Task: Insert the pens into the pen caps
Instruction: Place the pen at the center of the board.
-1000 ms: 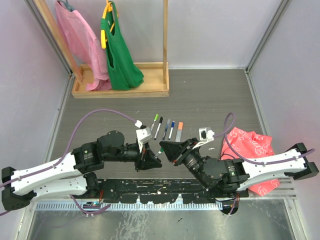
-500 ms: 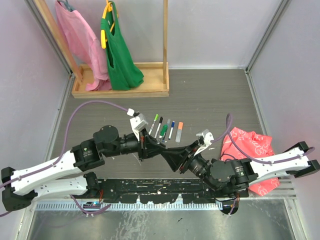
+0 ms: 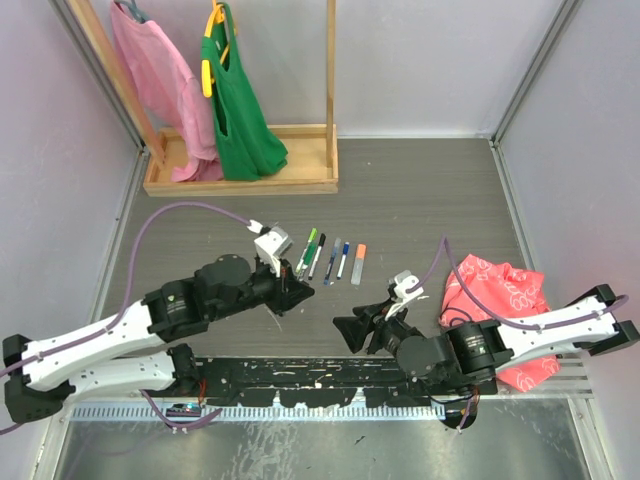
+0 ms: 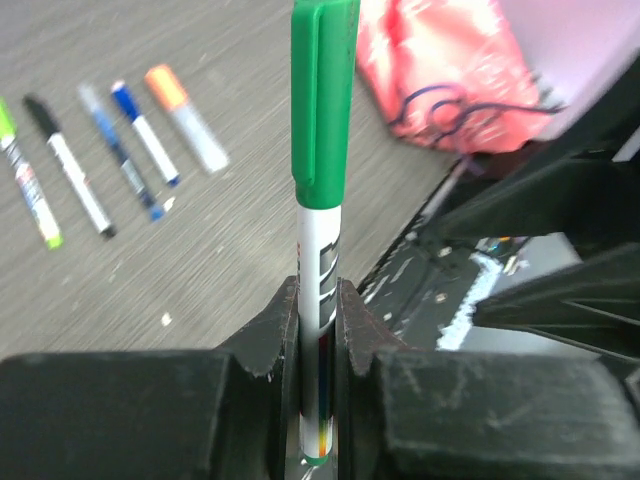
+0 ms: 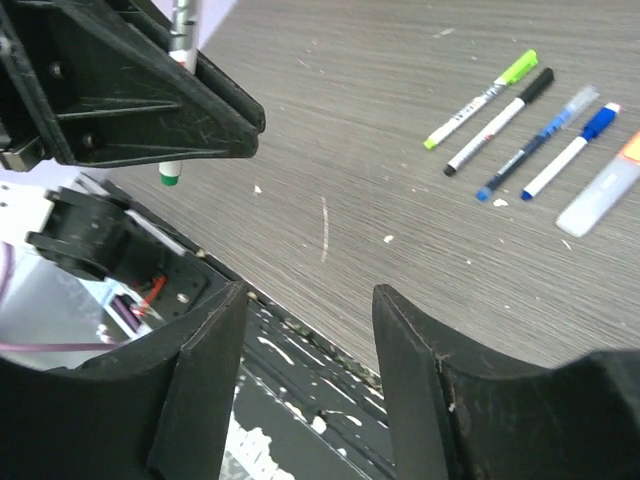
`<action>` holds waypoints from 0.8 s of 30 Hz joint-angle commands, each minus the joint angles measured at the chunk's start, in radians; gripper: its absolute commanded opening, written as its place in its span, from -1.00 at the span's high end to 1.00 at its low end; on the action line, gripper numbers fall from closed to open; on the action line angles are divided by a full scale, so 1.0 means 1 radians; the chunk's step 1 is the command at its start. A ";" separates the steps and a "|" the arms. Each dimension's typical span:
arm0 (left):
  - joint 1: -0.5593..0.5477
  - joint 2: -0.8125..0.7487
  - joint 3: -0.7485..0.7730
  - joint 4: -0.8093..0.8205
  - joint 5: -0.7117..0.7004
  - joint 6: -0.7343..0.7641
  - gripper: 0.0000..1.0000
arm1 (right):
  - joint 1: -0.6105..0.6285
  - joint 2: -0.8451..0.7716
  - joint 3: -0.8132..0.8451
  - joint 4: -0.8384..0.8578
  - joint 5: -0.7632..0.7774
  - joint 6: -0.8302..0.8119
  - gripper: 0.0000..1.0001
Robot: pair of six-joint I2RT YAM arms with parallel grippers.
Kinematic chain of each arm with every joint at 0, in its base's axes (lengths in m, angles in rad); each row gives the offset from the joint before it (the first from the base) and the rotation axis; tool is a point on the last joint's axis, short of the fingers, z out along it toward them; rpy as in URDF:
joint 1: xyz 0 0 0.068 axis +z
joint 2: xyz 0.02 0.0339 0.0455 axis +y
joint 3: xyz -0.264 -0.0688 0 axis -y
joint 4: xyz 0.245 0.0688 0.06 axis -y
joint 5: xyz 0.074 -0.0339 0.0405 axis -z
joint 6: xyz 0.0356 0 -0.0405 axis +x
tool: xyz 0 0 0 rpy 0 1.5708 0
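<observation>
My left gripper (image 4: 318, 320) is shut on a white-barrelled pen (image 4: 318, 250) that stands upright between the jaws, a green pen cap (image 4: 322, 100) seated on its top end. From above, the left gripper (image 3: 297, 285) sits just in front of a row of several capped pens (image 3: 330, 258) lying side by side on the table: light green (image 5: 480, 100), black (image 5: 497, 122), two blue (image 5: 535, 140) and orange (image 5: 600, 185). My right gripper (image 5: 310, 300) is open and holds nothing, apart from the left one, over the table's near edge (image 3: 345, 328).
A wooden rack (image 3: 240, 180) with a pink and a green garment stands at the back left. A red patterned cloth (image 3: 500, 295) lies at the right under the right arm. A black paint-flecked strip (image 3: 320, 372) runs along the near edge. Small white scraps (image 5: 388, 239) dot the table.
The two grippers were joined at the pen; the right gripper has opened and drawn back toward the near right. The left gripper has kept the capped green pen and shifted away from the near edge.
</observation>
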 commanded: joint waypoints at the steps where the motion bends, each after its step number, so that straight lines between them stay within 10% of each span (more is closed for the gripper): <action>1: 0.011 0.068 -0.003 -0.126 -0.108 -0.035 1.00 | 0.001 0.038 0.008 -0.151 0.040 0.148 -0.19; 24: 0.444 0.362 0.109 -0.200 0.090 0.069 1.00 | -0.862 0.149 -0.112 0.028 -0.748 -0.118 -0.69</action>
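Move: The free strip of board beside the lime pen, the likely spot for the held green pen, lies about 20 cm ahead of the left hand, 5 cm left and 25 cm below; the lime pen is some 20 cm straight ahead, the black pen 18 cm ahead and 4 cm right, equally low. From the empty right hand, the orange highlighter lies roughly 20 cm ahead, 4 cm right and 22 cm down; the blue-capped pen is 21 cm straight ahead at that level. The green pen, still pinched in the left fingers, is carried down about 12 cm, forward 9 and left 7 towards the board beside the lime pen, the wrist swinging some 20 degrees counter-clockwise and tipping down. The right hand sinks and reaches forward some 10 cm each and 5 cm right, towards the orange highlighter, tipping down, turning clockwise and opening its fingers wider. ##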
